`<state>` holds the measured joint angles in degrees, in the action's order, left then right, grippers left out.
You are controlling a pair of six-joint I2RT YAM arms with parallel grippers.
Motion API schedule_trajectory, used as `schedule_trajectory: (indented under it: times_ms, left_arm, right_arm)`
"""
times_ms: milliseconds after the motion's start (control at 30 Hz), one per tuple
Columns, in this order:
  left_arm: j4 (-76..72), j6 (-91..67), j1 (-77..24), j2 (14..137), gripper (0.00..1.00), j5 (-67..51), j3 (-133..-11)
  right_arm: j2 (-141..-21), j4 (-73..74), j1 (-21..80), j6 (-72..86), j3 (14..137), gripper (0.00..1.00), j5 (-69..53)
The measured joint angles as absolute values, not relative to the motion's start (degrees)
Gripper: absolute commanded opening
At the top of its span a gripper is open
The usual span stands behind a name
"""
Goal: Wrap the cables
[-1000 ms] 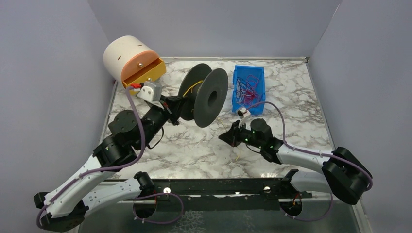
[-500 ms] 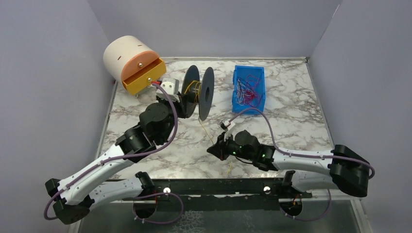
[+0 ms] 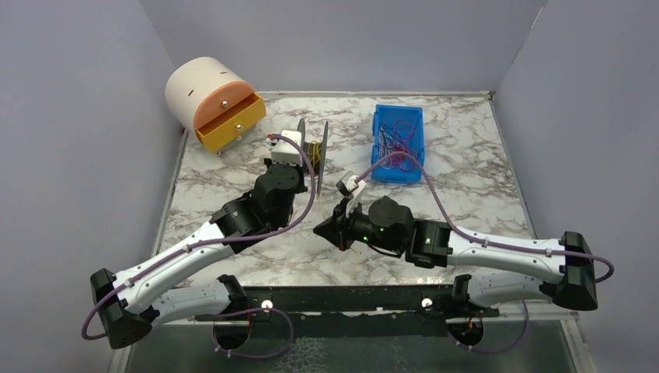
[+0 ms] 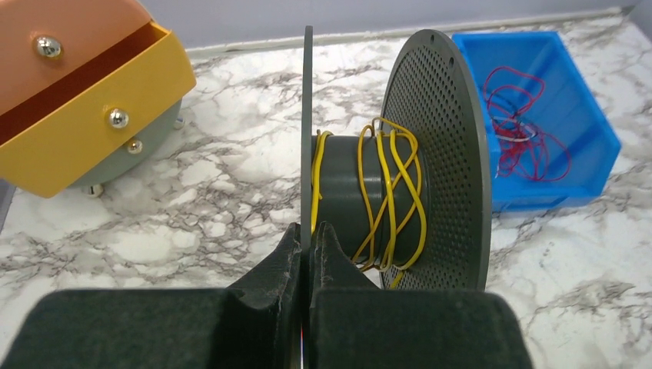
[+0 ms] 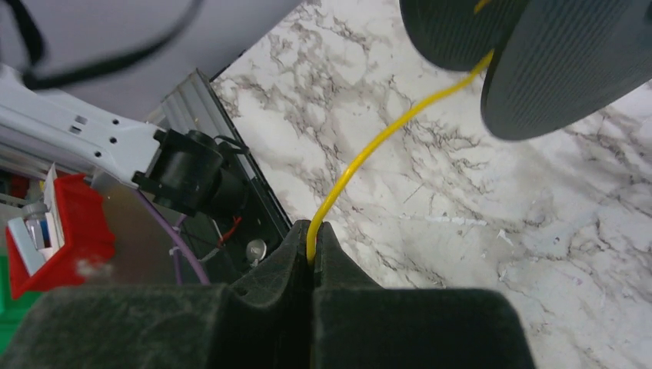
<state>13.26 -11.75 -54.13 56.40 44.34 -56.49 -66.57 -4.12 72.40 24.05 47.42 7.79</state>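
A dark grey spool (image 4: 438, 154) is held in the air above the marble table, edge-on in the top view (image 3: 320, 151). A yellow cable (image 4: 388, 192) is wound in loose turns round its hub. My left gripper (image 4: 307, 234) is shut on the rim of the spool's left flange. One strand of the yellow cable (image 5: 384, 134) runs from the spool (image 5: 553, 61) down to my right gripper (image 5: 311, 234), which is shut on it. In the top view the right gripper (image 3: 320, 231) hangs in front of the spool, toward the near edge. Red and purple cables (image 4: 523, 131) lie tangled in a blue bin (image 4: 592, 131).
The blue bin (image 3: 378, 128) sits right of the spool at the back. A cream drum with an orange face and an open yellow drawer (image 3: 225, 124) stands at the back left. A black rail (image 3: 350, 299) runs along the near edge. Grey walls close in three sides.
The left arm has swung right and turned the spool until it is edge-on to the top camera. The right gripper has moved left and nearer with the yellow cable.
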Motion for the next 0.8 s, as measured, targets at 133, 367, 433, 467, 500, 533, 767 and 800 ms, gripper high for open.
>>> schedule_trajectory:
  times_ms: [133, 367, 433, 467, 500, 533, 767, 800]
  left_arm:
    - [15.25, -11.66, -54.13, 56.95, 0.0, 44.51, -54.96]
    - [18.15, -11.75, -54.52, 57.36, 0.0, 43.83, -54.89]
    - [19.2, -11.73, -54.57, 57.39, 0.0, 42.92, -54.87]
    - [19.75, -11.68, -54.57, 57.47, 0.0, 42.52, -54.89]
    - [20.25, -11.55, -54.63, 57.67, 0.0, 42.0, -54.89]
    - [20.78, -11.44, -54.65, 57.89, 0.0, 41.39, -54.92]
    - [25.19, -8.84, -54.87, 58.08, 0.0, 34.37, -54.92]
    - [25.91, -8.27, -54.87, 57.8, 0.0, 32.97, -54.92]
  right_arm:
    - [-66.65, 2.94, 72.4, 22.83, 55.0, 0.01, 9.3]
    - [-67.68, 12.53, 72.38, 17.1, 64.95, 0.01, 16.05]
    - [-68.58, 14.59, 72.38, 14.72, 67.22, 0.01, 17.91]
    - [-69.06, 15.68, 72.38, 13.45, 68.23, 0.01, 18.74]
    - [-69.58, 16.8, 72.38, 12.12, 69.21, 0.01, 19.49]
    - [-70.24, 17.89, 72.38, 10.79, 70.26, 0.01, 20.16]
    - [-73.73, 24.21, 70.54, 0.91, 75.48, 0.01, 21.28]
    - [-73.73, 24.71, 70.04, -0.47, 75.68, 0.01, 21.3]
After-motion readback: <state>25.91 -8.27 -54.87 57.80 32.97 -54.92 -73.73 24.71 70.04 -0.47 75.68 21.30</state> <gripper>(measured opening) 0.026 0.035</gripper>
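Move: The spool with the yellow cable hangs from the left hand, which pinches the rim of its left flange; its hub is about 6 cm ahead and 4 cm right of that hand, at its height. From the right hand, already holding the cable, the spool lies some 16 cm ahead, 4 cm left and 7 cm higher. The blue box stands about 22 cm beyond the spool and 27 cm to its right, low on the table, roughly 20 cm below the right hand. Yellow cable still pinched in its shut fingers, the right hand rises about 7 cm first, then levels off and carries on forward and slightly right towards the spool, its wrist turning some 30 degrees so the fingers tip farther down. Against it the left hand, keeping its grip on the flange, lowers the spool about 7 cm, drawing back a little late on while tilting down and turning clockwise. ##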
